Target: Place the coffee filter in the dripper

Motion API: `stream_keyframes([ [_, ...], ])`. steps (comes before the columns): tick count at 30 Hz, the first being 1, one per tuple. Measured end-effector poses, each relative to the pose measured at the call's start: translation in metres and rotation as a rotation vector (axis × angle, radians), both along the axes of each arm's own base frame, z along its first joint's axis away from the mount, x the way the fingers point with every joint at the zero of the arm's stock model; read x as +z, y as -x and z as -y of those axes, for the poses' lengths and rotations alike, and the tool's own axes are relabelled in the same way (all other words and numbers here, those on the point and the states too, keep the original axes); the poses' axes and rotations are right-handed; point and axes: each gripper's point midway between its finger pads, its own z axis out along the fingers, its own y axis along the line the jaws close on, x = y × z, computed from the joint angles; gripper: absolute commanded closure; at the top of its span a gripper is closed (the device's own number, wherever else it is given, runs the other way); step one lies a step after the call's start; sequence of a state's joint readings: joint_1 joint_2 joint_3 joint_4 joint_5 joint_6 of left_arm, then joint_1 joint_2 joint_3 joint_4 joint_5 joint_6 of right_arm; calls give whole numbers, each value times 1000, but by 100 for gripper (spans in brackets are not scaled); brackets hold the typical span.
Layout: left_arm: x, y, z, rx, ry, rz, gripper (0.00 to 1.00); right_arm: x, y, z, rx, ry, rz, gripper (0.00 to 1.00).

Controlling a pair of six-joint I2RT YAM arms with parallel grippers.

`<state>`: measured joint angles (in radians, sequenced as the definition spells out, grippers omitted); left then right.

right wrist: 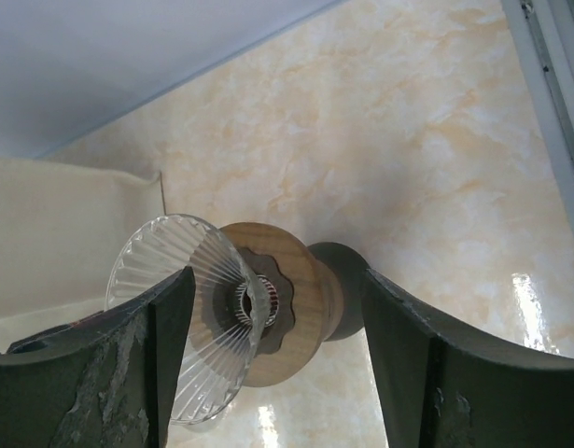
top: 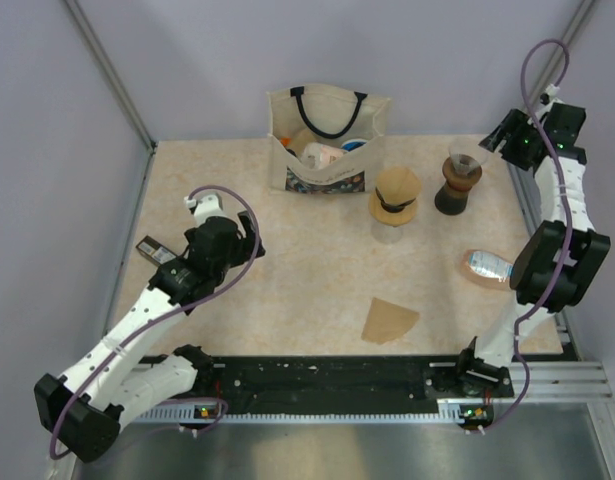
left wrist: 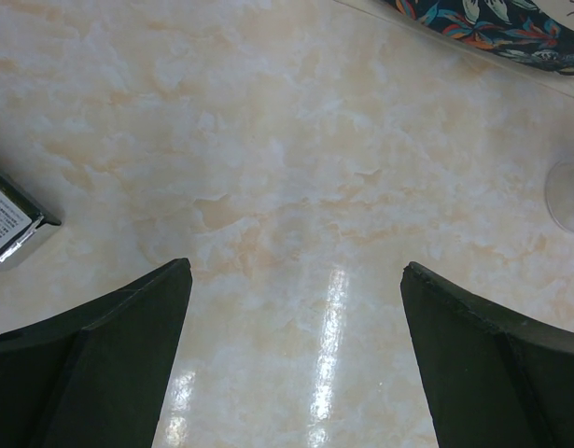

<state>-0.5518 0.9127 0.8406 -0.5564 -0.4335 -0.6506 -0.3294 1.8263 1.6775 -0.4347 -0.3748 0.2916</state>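
The coffee filter [top: 389, 320], a flat light-brown paper wedge, lies on the table near the front, right of centre. The dripper [top: 484, 265], a clear ribbed glass cone, sits on the brown hourglass grinder at the back right. My right gripper [top: 487, 148] [right wrist: 277, 273] is far back on the right. Its jaws stand apart around the clear ribbed glass cone [right wrist: 189, 313] over the dark brown hourglass grinder [top: 456, 187] [right wrist: 287, 313]. Only its left finger meets the glass rim. My left gripper [top: 249, 235] [left wrist: 296, 271] hangs open over bare table on the left.
A cream tote bag [top: 327, 140] [left wrist: 492, 28] stands at the back centre. A tan ring-shaped piece with a dark band [top: 395, 195] sits on a clear glass cup [top: 387, 232] [left wrist: 568, 194]. A small dark box [top: 157, 250] [left wrist: 11, 219] lies at the left. Metal rails line both sides.
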Motion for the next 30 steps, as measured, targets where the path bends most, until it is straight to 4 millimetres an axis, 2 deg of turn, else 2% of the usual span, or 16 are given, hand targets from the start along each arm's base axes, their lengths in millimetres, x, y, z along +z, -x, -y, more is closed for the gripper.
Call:
stream_keyframes([
  [7, 0, -1, 1, -3, -4, 2, 1, 0, -5, -21, 50, 9, 2, 42],
  [10, -1, -2, 1, -5, -10, -2, 1, 0, -7, -26, 55, 20, -1, 44],
  [17, -2, -2, 0, -9, -17, -2, 1, -5, -7, -26, 42, 54, -29, 48],
  [22, -3, -1, 0, -10, -19, -5, 1, -19, -5, -19, 25, 87, -80, 57],
  [26, -13, 2, -2, -9, -30, -23, 1, -28, -2, -18, 23, 100, -112, 59],
  [30, -21, 4, -3, -9, -40, -39, 1, -29, -2, -23, 36, 108, -119, 73],
])
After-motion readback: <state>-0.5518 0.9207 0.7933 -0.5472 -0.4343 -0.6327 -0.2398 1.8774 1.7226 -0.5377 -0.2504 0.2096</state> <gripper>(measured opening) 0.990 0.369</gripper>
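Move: The clear dripper stands about 6 cm to the right hand's left, about level with it fore and aft, its middle roughly 6 cm lower. Its red-and-dark cup is straight beneath it. The filter-filled dripper stands some 14 cm left of the clear one and 6 cm nearer the base; the bottle lies some 15 cm back from the right hand, on the table. From the left hand the clear dripper is about 50 cm right and 20 cm ahead. Leftward first, by nearly 3 cm, the right hand closes in on the near-side wall of the clear dripper, then sinks about 3 cm with its fingers tipping slightly downward. The fingers narrow to about half their gap, coming to straddle the rim without being shut on it; contact can't be seen. The empty left hand, wide open, sinks some 2 cm late on. ##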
